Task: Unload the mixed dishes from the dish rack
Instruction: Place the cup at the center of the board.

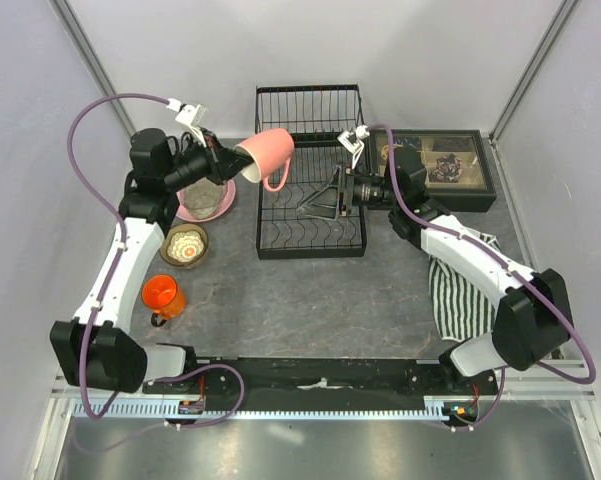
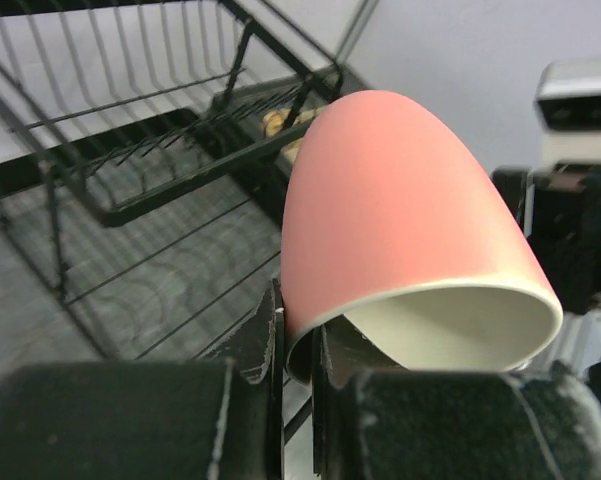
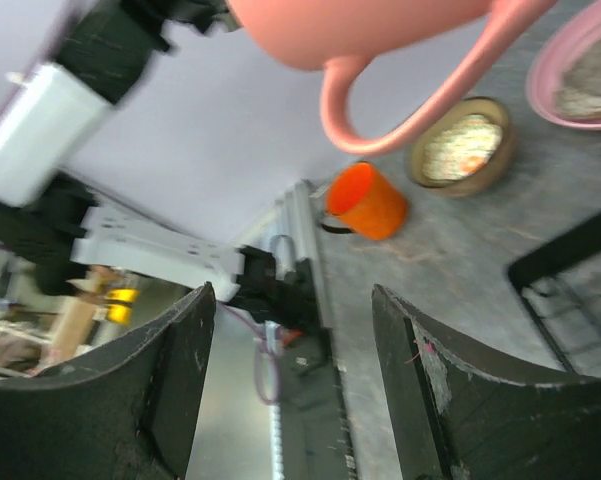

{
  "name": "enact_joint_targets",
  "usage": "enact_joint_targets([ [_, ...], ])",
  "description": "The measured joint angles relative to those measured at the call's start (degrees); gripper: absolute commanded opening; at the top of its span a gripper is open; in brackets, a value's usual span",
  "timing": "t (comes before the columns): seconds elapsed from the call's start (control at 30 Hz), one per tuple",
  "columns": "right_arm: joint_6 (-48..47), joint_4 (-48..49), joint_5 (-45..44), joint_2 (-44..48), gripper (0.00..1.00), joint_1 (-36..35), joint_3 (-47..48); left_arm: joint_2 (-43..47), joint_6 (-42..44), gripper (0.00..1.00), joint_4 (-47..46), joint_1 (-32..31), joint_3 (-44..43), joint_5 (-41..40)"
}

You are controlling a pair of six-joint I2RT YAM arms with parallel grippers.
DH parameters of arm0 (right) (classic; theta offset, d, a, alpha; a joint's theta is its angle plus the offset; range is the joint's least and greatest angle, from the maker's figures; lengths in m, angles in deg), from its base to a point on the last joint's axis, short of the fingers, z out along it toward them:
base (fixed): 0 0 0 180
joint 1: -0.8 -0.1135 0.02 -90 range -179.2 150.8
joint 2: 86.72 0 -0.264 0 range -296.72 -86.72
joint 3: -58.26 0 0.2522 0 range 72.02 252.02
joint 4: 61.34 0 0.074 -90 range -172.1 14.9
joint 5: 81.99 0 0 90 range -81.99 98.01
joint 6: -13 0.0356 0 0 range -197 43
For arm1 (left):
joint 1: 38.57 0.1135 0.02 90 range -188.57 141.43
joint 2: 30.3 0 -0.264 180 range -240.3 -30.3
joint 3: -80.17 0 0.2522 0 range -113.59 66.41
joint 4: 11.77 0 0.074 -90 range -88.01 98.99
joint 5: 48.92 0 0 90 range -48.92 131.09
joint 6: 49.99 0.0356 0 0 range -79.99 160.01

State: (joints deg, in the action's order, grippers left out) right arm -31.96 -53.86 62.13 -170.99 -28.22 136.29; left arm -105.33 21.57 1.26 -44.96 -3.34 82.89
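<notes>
My left gripper (image 1: 232, 160) is shut on the rim of the pink mug (image 1: 267, 152), one finger inside and one outside (image 2: 300, 340), and holds it tipped on its side in the air above the left edge of the black wire dish rack (image 1: 310, 215). The pink mug (image 2: 400, 220) takes up the middle of the left wrist view. My right gripper (image 1: 318, 203) hangs open over the rack's lower basket with nothing between its fingers (image 3: 180, 380). The mug's handle (image 3: 380, 110) shows above it in the right wrist view.
Left of the rack stand a pink plate (image 1: 192, 211) with a grey speckled dish on it, a brown patterned bowl (image 1: 185, 245) and an orange mug (image 1: 163, 296). A dark compartmented tray (image 1: 440, 168) sits right of the rack, and a striped cloth (image 1: 465, 285) lies under the right arm.
</notes>
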Motion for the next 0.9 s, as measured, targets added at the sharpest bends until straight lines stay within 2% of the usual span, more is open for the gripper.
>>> enact_joint_targets([
  [0.2,-11.3,-12.7,-4.1,1.9,0.72,0.4,3.5,3.4,17.4,0.02,25.2,0.3,-6.9,-5.8],
  [0.37,-16.2,-17.7,-6.9,2.3,0.72,0.9,4.7,3.5,30.3,0.02,44.3,0.5,-13.2,-12.9],
  [0.5,-17.7,-19.8,-8.2,2.6,0.72,1.6,4.7,3.5,38.7,0.02,56.6,1.0,-13.9,-17.9],
  [0.67,-18.0,-20.3,-9.1,3.0,0.71,2.3,4.7,4.6,46.5,0.02,65.8,1.6,-7.9,-22.4],
  [0.9,-18.3,-20.5,-9.2,3.3,0.72,2.3,4.7,5.6,53.2,0.02,71.2,3.4,1.0,-26.8],
])
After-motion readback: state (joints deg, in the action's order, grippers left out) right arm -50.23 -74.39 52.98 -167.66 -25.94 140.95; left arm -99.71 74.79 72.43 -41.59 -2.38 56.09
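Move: My left hand holds the pink cup by its rim, high above the table. The free table spot it is headed for lies about 18 cm back, 10 cm left and 31 cm below. The orange mug stands some 9 cm to the left of that spot, and the patterned bowl is 6 cm back and 17 cm left of my hand. The pink plate lies 9 cm ahead and 13 cm left. From my empty right hand, the spot is about 10 cm back, 24 cm left. I swing my left hand down about 18 cm, back about 16 and left some 14, away from the rack and in towards the orange mug, keeping the cup's rim pinched. Meanwhile my wrist rolls and tips some 65 degrees, so level fingers end up pointing steeply down. My open right hand eases about 3 cm forward and 3 cm right, turning slightly clockwise. ##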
